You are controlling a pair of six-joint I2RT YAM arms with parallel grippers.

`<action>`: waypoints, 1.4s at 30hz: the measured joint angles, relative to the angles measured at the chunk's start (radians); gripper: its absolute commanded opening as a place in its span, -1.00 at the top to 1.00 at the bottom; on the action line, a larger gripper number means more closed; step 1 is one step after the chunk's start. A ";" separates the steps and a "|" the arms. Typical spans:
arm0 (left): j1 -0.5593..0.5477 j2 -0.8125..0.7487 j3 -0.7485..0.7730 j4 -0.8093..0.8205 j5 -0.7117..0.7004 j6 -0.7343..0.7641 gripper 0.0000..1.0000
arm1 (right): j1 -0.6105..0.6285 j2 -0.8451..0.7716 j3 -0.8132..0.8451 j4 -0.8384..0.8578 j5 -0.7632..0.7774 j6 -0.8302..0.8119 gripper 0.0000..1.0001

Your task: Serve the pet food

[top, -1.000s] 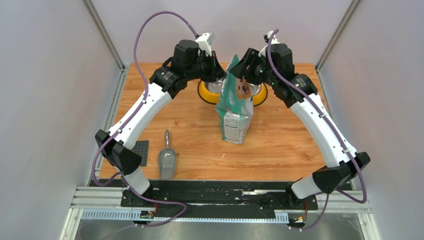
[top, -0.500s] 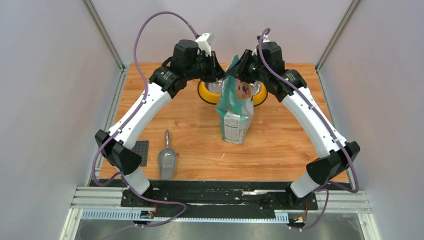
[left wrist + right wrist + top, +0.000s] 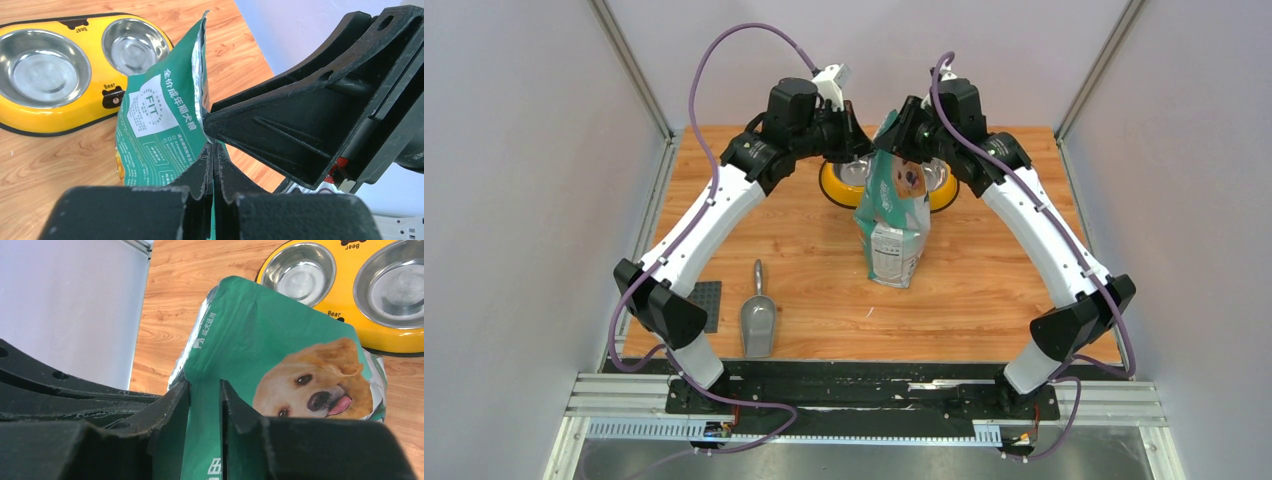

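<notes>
The teal-green pouch (image 3: 892,215) with the golden retriever stands upright on the table's middle, its top open with the foil lining showing (image 3: 199,60). The pet food is hidden inside it. My left gripper (image 3: 862,142) is shut on the pouch's top edge; a thin teal strip shows between its fingertips in the left wrist view (image 3: 214,150). My right gripper (image 3: 902,135) is at the other side of the pouch top. Its jaws stand a little apart in the right wrist view (image 3: 205,387), with the green pouch wall (image 3: 260,335) between them.
The yellow double feeder (image 3: 832,186) with two steel bowls (image 3: 44,67) stands just behind the pouch. The grey scoop (image 3: 757,322) lies at the front left, next to a small black plate (image 3: 706,303). Grey walls close in both sides.
My right arm has shifted slightly left at the pouch top, its jaws drawing closer together around the edge. The left arm and the pouch have stayed still.
</notes>
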 measured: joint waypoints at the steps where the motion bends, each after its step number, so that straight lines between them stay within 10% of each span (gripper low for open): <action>1: 0.003 0.000 0.000 -0.002 0.000 0.000 1.00 | 0.004 0.010 0.009 -0.006 0.010 -0.004 0.47; 4: 0.007 0.000 -0.002 -0.006 -0.003 0.000 1.00 | 0.027 0.031 0.034 -0.022 0.054 -0.021 1.00; 42: -0.011 -0.006 0.024 -0.079 -0.135 0.109 1.00 | 0.158 0.037 0.189 -0.298 0.586 -0.259 1.00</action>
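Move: The right hand, a quarter open, is right at the dog-food bag's top edge, which lies only about 1 cm ahead and 1 cm left, level with it. The bag's body is centred some 5 cm back, 5 cm right and 18 cm below; the yellow bowl stand is about 11 cm ahead, 4 cm right and 33 cm below. From the left hand, already shut on that edge, the top edge's middle is roughly 2 cm ahead and level. Rightwards, after a small nudge forward-left as its fingers shut on the bag's dog-face wall, the right hand pulls that wall about 6 cm away from the left hand, dipping, then rising and easing back near the end. It rolls some 30 degrees, left side down, and turns slightly clockwise. The left hand keeps its pinch on the opposite wall, shifting about 2 cm left and slightly forward with a small roll. ##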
